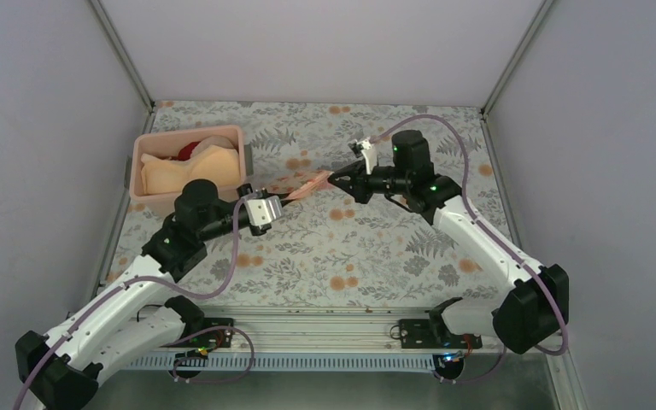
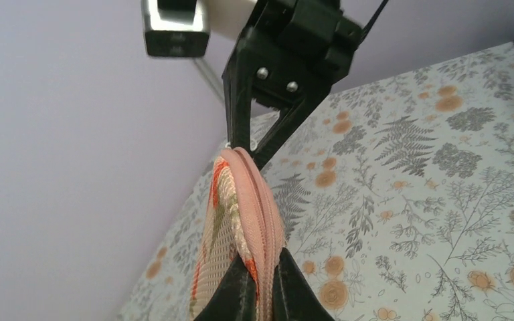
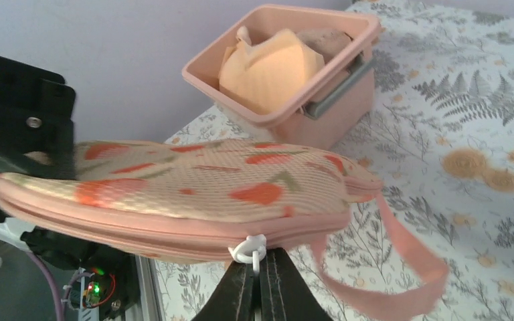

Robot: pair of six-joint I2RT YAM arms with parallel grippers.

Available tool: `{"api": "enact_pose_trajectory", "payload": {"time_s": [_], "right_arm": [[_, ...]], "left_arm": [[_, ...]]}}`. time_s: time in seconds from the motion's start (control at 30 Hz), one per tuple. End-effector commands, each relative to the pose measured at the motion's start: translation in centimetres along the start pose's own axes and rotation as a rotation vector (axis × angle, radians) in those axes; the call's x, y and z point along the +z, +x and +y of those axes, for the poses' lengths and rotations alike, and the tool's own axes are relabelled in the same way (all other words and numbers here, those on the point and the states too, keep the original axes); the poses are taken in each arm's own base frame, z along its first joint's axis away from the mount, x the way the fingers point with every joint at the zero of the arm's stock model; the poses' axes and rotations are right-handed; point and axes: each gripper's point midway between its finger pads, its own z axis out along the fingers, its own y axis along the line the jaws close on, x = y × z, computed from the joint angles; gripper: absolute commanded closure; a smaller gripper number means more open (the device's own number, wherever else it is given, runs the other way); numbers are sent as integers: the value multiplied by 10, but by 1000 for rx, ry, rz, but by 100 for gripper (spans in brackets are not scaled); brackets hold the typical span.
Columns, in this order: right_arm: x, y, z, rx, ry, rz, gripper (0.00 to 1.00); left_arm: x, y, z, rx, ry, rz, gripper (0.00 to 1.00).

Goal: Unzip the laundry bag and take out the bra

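Observation:
The laundry bag (image 1: 307,184), a peach-pink mesh pouch with red-orange marks, hangs in the air over the table between both grippers. My left gripper (image 2: 262,267) is shut on the pink zip edging at one end of the laundry bag (image 2: 241,207); from above, the left gripper (image 1: 284,198) is at the pouch's near-left end. My right gripper (image 3: 262,264) is shut on the white zipper pull (image 3: 249,251) of the laundry bag (image 3: 194,180). The zip looks closed. A pink strap (image 3: 388,267) dangles from the pouch. The bra is hidden.
A rigid pink bin (image 1: 188,132) stands at the back left, holding a peach bra (image 1: 184,171) and a red garment (image 1: 190,150). The same bin (image 3: 288,114) sits just behind the pouch in the right wrist view. Grey walls enclose the floral table (image 1: 376,256).

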Motion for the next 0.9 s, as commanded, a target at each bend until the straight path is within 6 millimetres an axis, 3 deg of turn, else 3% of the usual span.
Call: {"api": "enact_pose_trajectory", "payload": {"time_s": [0.0,0.1,0.23,0.37,0.57,0.6,0.67,0.8,0.87], "right_arm": [[-16,15,-36,72,70,20,97],[-28,21,-54,127,82,12,97],[-35,23,-59,154,58,0,97],[-27,29,-38,142,-61,16,97],[-28,17,2,36,-152,-8,97],[-28,16,5,26,-151,-12,97],[-26,17,8,14,-137,-8,97],[-19,19,16,-5,-102,34,97],[-16,17,19,-12,-81,46,97]], "left_arm": [[-11,-24,-14,101,68,-108,98],[-15,-31,-10,26,56,-146,98],[-25,-31,8,-191,14,-189,98],[-30,-6,18,-411,-39,-198,98],[-21,57,13,-618,-91,-61,98],[-19,66,11,-617,-96,-33,97],[-18,78,4,-578,-84,15,82],[-22,71,-13,-331,21,34,67],[-25,66,-19,-210,72,56,54]]}}
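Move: The left fingers pinch the laundry bag by the zip's end. The bag's middle sags about 5 cm ahead of them, 3 cm to their right and 6 cm lower. The right fingers grip the zip pull, which lies some 5 cm ahead of, 9 cm right of and 2 cm below the left hand. The bag's middle is level with the right hand fore and aft, about 6 cm to its left and 5 cm below. The pink bin stands roughly 26 cm left and 15 cm ahead of the left hand, about 24 cm below. Still gripping the zip pull, the right hand draws it about 3 cm right and 2 cm down, away from the left hand, then swings some 3 cm back and a little left. The left hand keeps its pinch at first, easing slightly back, then travels left and down, about 4 and 6 cm, its wrist tilting roughly 25 degrees, and late on spreads its fingers about a third open around the bag's end. ##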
